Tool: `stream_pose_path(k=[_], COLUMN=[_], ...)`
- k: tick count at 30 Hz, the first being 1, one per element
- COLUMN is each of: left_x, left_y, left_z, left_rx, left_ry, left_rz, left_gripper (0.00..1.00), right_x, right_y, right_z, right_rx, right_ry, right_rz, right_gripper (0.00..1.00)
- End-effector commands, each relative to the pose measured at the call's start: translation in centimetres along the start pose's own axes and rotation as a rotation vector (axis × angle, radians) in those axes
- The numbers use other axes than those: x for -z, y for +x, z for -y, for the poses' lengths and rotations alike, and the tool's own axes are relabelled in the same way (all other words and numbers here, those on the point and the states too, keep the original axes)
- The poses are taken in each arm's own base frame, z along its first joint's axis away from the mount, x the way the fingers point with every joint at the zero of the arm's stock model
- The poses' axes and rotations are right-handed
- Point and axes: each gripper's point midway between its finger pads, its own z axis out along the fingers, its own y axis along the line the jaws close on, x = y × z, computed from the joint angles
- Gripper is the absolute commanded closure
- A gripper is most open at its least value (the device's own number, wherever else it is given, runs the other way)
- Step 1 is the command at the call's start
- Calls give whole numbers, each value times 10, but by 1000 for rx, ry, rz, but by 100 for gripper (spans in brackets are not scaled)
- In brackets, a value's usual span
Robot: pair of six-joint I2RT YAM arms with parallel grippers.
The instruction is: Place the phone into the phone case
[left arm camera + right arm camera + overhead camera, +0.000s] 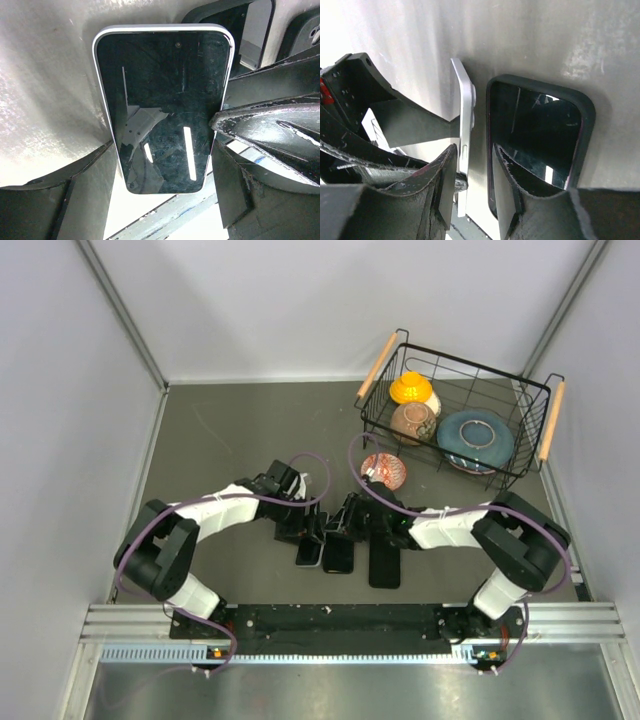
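The phone, black screen with a silver rim, is tipped up on one long edge. My left gripper is shut on the phone across its width, its jaws on the two side edges. Close to its right lies the dark phone case, flat with its hollow side up. In the right wrist view the phone is edge-on beside the case. My right gripper is open but narrow: one finger outside the phone's edge, the other inside the case's near wall.
Another flat black slab lies right of the case. A small pink bowl sits behind the grippers. A wire basket at the back right holds an orange piece, a brown bowl and a blue plate. Walls close both sides.
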Motion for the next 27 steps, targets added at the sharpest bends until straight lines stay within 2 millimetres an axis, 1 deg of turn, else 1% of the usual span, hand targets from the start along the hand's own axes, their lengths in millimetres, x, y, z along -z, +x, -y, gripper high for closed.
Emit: stream_pose_path(k=[1, 6, 10, 12, 13, 14, 17, 18, 19, 20, 21, 22, 23, 25, 26, 27], left_x=[1, 2, 3, 4, 5, 5, 10, 14, 17, 20, 26, 29, 33, 46, 53, 60], left_y=[6, 5, 3, 3, 3, 3, 1, 0, -3, -2, -7, -8, -7, -12, -14, -16], left_z=[-1, 0, 1, 3, 4, 5, 9, 11, 12, 9, 12, 13, 13, 25, 30, 35], left_rx=[-13, -11, -8, -7, -8, -8, -11, -17, -20, -17, -37, -43, -48, -71, -87, -94], left_ry=[19, 31, 45, 56, 63, 67, 79, 82, 77, 59, 53, 49, 44, 75, 88, 97], left_rz=[0, 12, 23, 30, 33, 32, 40, 54, 65, 62, 83, 90, 89, 120, 141, 151], left_gripper=[38, 38, 37, 37, 37, 36, 28, 19, 16, 14, 10, 9, 7, 3, 2, 2], right_x=[-7, -12, -16, -18, -18, -18, -12, -9, -4, 0, 3, 9, 12, 21, 30, 36], right_y=[-13, -9, -5, -3, -3, -3, -9, -11, -15, -19, -22, -28, -30, -36, -44, -47], right_z=[-31, -32, -32, -32, -34, -34, -42, -44, -45, -51, -53, -62, -56, -54, -58, -58], right_rx=[9, 5, -3, -6, -4, -5, 17, 27, 50, 65, 73, 97, 95, 97, 94, 95], right_ry=[-96, -98, -114, -116, -121, -123, -140, -139, -132, -138, -134, -149, -121, -119, -137, -142], right_rz=[19, -10, -34, -46, -47, -47, -27, -16, -5, 1, 4, 18, 14, 25, 37, 41], right_gripper=[67, 76, 77, 79, 82, 90, 100, 100, 100, 100, 100, 100, 100, 100, 100, 100])
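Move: The left hand already holds the phone by its two long edges, the phone's middle about 1 cm ahead of the hand point, its right edge tilted up. From the right hand, whose open fingers straddle that raised edge, the phone's middle lies roughly 4 cm left, level fore and aft and 2 cm lower. The filled case lies on the table about 3 cm right, 1 cm back and 4 cm below the right hand; the other phone case is some 15 cm right, 5 cm back and 4 cm down. The right fingers pinch the phone's raised edge by its two faces, after easing about 2 cm left farther onto it and shutting. The left hand keeps its hold nearly still meanwhile, then opens wide, lets go and rises some 3 cm. The right hand, still pinching, turns back to its right and lifts the phone, some 2 cm up, drifting slightly forward. ##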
